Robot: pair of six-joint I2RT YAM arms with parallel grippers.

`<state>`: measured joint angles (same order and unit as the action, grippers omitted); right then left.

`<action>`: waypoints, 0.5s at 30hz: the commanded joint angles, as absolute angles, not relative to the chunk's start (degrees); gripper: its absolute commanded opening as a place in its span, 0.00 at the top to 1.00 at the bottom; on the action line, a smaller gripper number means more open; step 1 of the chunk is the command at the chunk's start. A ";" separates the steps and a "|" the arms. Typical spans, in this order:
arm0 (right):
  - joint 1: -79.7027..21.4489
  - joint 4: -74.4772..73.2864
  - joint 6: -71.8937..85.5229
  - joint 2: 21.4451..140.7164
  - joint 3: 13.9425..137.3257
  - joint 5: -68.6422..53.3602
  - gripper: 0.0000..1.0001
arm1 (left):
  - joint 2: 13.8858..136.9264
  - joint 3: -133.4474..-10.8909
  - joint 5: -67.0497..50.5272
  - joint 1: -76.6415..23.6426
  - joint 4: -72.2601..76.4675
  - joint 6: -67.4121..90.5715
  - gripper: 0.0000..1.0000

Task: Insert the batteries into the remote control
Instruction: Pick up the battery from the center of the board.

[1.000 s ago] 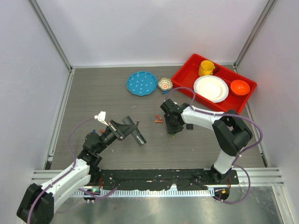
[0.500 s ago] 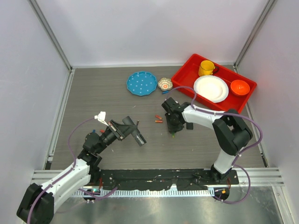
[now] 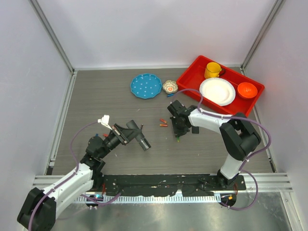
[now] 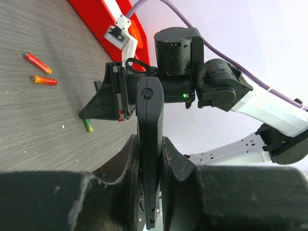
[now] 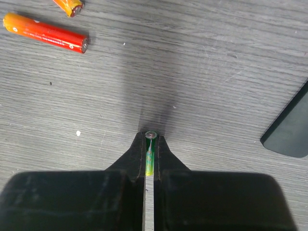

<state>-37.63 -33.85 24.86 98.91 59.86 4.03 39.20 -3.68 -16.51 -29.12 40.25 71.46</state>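
Observation:
My left gripper (image 4: 150, 144) is shut on the remote control (image 4: 149, 110), a slim black bar held edge-on above the table; from above, the left gripper (image 3: 134, 134) holds the remote control (image 3: 143, 142) pointing right. The right gripper (image 5: 151, 142) points down at the table, shut on a thin green battery (image 5: 150, 163) whose metal end shows at the fingertips. In the top view the right gripper (image 3: 177, 133) stands over that battery (image 3: 178, 139). The left wrist view shows the battery (image 4: 88, 126) poking out below the right gripper (image 4: 98, 109).
Two orange sticks (image 5: 45, 32) lie left of the right gripper, also the orange sticks (image 3: 163, 122). A flat black piece (image 5: 288, 130) lies to its right. At the back stand a blue plate (image 3: 146, 85), a small bowl (image 3: 170, 86) and a red tray (image 3: 190, 77) with dishes.
The right gripper's jaws have closed on the green battery, and that arm shifted slightly. The left arm with the remote control has not moved.

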 commanded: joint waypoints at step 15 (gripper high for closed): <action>-44.37 -28.56 24.08 61.98 57.21 12.72 0.99 | 56.76 -8.08 -18.28 -29.27 61.05 73.82 1.00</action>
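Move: The right hand, low over the table, already has the green battery between its fingertips. The remote control it must reach, in the left gripper, is roughly 21 cm to its left, 4 cm back and 17 cm higher. Two orange-red batteries lie about 8 cm to its left, some 7 and 10 cm ahead; the black cover is 10 cm right and 4 cm ahead. From the left hand, the green battery is some 22 cm right, 3 cm ahead and 17 cm down. Keeping its pinch on the green battery, the right hand lifts the battery off the table and rises almost straight up, about 15 cm, slow at first and then fast, while the wrist tilts some 30 degrees so the fingertips swing forward and to the left. The left hand, still gripping the remote, sinks about 2 cm and edges forward. ##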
